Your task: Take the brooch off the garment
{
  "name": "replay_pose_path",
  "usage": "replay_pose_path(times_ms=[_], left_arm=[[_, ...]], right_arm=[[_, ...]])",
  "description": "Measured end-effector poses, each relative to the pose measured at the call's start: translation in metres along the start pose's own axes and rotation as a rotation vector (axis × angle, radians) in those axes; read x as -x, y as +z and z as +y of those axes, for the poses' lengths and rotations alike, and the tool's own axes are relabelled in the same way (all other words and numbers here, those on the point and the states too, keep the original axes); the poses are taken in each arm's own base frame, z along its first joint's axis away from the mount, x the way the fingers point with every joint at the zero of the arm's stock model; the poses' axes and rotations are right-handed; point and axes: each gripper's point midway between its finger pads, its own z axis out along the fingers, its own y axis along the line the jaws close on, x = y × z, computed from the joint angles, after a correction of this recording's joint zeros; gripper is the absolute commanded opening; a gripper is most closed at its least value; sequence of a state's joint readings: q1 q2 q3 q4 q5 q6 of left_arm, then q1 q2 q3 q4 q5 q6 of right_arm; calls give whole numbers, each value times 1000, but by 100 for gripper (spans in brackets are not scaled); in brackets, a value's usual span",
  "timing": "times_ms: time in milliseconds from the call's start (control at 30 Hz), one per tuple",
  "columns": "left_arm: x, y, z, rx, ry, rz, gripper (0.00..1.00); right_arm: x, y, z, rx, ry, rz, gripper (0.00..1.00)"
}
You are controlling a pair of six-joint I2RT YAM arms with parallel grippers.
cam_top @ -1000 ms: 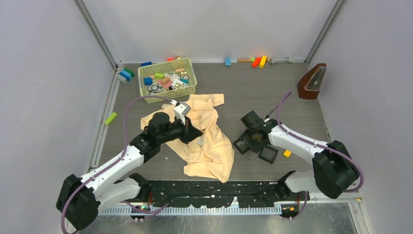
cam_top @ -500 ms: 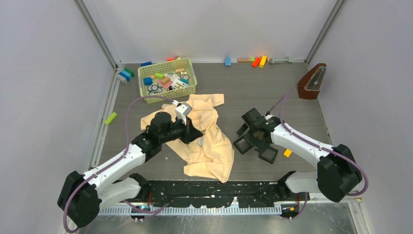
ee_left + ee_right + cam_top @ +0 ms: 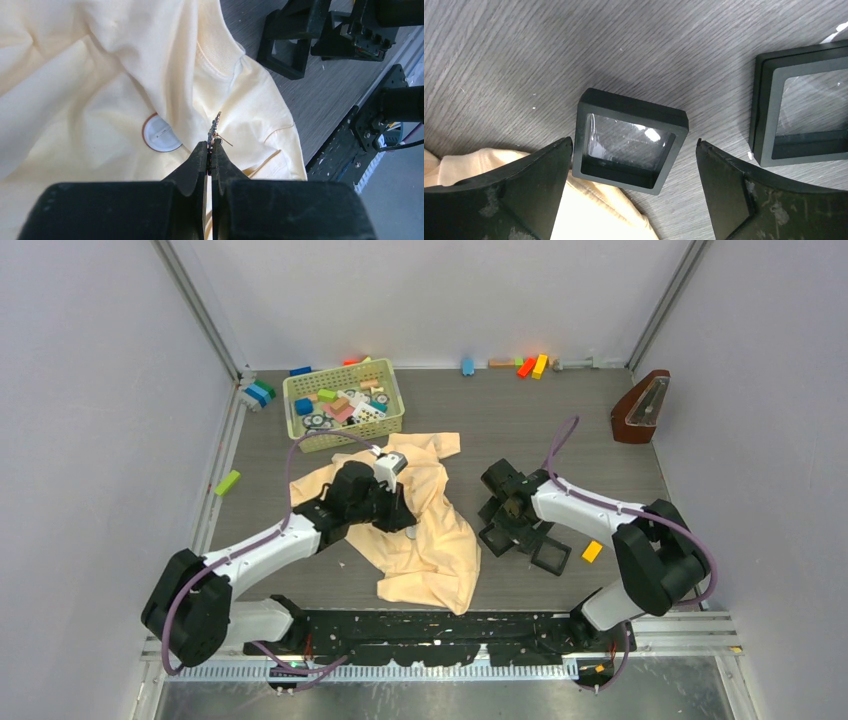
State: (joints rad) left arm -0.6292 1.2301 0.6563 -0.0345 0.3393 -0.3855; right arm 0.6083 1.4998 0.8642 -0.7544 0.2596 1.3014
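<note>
The garment is a pale yellow shirt lying crumpled on the table. It fills the left wrist view. My left gripper is shut on the brooch, a tiny dark-silvery ornament seen edge-on, sticking out past the fingertips with a thin pin wire jutting right. I cannot tell whether it still touches the cloth. In the top view the left gripper is over the shirt's middle. My right gripper is open and empty, straddling a black square tray beside the shirt's edge.
A round white disc lies on the shirt left of the brooch. A second black tray lies to the right. A green basket of blocks stands behind the shirt, a metronome at the far right.
My left gripper has moved down over the shirt, still shut. My right gripper has stayed over the trays near the shirt's edge.
</note>
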Motion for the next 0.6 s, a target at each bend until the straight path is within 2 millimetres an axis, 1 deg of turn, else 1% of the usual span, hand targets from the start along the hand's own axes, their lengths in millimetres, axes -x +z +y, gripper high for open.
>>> replay_pose_path(times_ms=[100,233,267,300,367,433,533,600], left_arm=[[-7,0,4,20,-10,27,0],[-6,-2,15,83,-4,30,0],[-6,-3,17,102,5,29,0],[-6,-4,21,129,13,27,0],[-6,-8,31,200,28,25,0],[-5,-12,39,265,50,27,0],[-2,-18,47,360,84,28,3],[0,-20,51,413,111,34,9]], right_arm=[[0,2,2,1,6,0,94],[-1,3,4,7,14,1,86],[-1,3,4,8,14,2,82],[-1,3,4,8,15,2,80],[-1,3,5,12,15,4,72],[-1,2,6,20,14,6,69],[-1,-1,5,37,6,7,66],[1,-7,6,63,-9,-2,62]])
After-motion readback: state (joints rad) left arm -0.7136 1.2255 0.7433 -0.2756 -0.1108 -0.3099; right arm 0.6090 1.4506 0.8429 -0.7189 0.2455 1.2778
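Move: The right gripper straddles the nearer black box, whose middle is right at its finger point, about 1 cm below. The second black box lies some 10 cm to its right and 3 cm back, a little lower. The left gripper holds the brooch above the garment. The white disc on the garment is about 2 cm ahead and 9 cm below it. The black box between the right fingers is roughly 16 cm to the left hand's right, level with it fore and aft and 9 cm lower. Close the right gripper by about a quarter until its pads pinch opposite sides of the nearer black box, barely shifting, then start to rise about 1 cm. Meanwhile keep the brooch pinched and bring the left gripper about 5 cm left and 2 cm forward over the garment, away from the box, sinking slightly and turning its fingers some 20 degrees more steeply down. ##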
